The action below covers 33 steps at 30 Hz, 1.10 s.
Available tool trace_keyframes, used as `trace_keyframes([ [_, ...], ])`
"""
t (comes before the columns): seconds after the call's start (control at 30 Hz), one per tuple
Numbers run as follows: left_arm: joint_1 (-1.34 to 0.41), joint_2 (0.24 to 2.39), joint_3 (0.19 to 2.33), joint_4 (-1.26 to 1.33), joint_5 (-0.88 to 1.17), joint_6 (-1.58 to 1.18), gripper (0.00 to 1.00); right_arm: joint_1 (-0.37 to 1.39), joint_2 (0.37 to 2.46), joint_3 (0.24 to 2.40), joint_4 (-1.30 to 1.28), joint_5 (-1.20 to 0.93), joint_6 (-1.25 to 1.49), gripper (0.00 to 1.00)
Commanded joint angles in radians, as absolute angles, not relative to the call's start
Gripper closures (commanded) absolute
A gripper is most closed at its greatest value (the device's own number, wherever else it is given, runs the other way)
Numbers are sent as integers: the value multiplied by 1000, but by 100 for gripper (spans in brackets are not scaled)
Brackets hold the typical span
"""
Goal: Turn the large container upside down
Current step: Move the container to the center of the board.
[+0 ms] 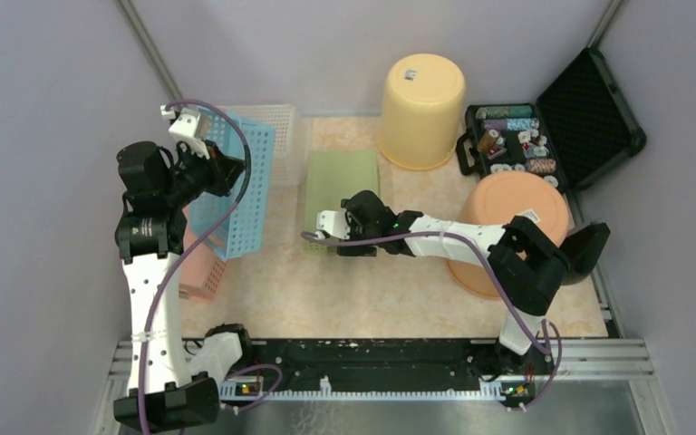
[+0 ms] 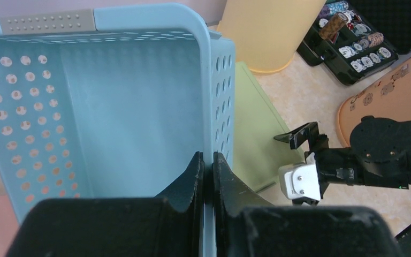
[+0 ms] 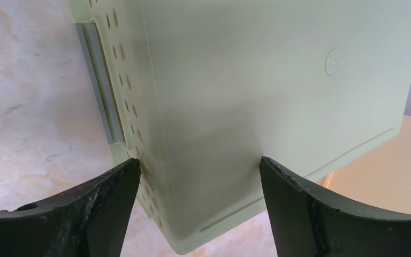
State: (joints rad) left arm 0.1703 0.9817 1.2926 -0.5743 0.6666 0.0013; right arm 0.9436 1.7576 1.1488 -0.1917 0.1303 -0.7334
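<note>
A light blue perforated basket (image 1: 236, 186) is held up in the air, tipped on its side at the left, its open side facing left. My left gripper (image 1: 225, 169) is shut on its side wall; in the left wrist view the fingers (image 2: 207, 158) pinch the wall edge of the blue basket (image 2: 112, 118). A pale green basket (image 1: 340, 181) lies bottom-up on the table in the middle. My right gripper (image 1: 358, 201) is open and empty at its near edge; in the right wrist view the jaws (image 3: 199, 166) stand either side of a corner of the green basket (image 3: 257, 80).
An upturned yellow bucket (image 1: 421, 109) stands at the back. An orange bucket (image 1: 512, 222) sits under the right arm. An open black case of poker chips (image 1: 517, 145) is at the back right. A white basket (image 1: 283, 122) and a pink basket (image 1: 201, 270) flank the blue one.
</note>
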Motion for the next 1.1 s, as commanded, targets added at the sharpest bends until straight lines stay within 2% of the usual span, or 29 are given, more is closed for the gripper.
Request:
trace_keyframes([
  [0.0,184,952,1291,-477,696,3,100,908,1798,1208,-157,92,-791,18],
  [1.07,204,951,1282,-463,730,-32,100,758,2078,1579,-158,180,-781,17],
])
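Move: The green container lies upside down with its near end right at the right hand; its middle is about 10 cm ahead, 3 cm left and some 5 cm below. From that hand the yellow bucket stands roughly 31 cm ahead and 20 cm to the right, the white basket about 25 cm ahead and 28 cm to the left. From the left hand, the green container is some 21 cm right, 5 cm back and 30 cm below. Still against the near end of the upturned green container, the right hand's open fingers keep pushing it straight forward along the board, about 12 cm at a steady pace and level height, towards the far edge between the white basket and the yellow bucket. The wrist turns roughly 10 degrees clockwise on the way, and the fingers stay wide open. ##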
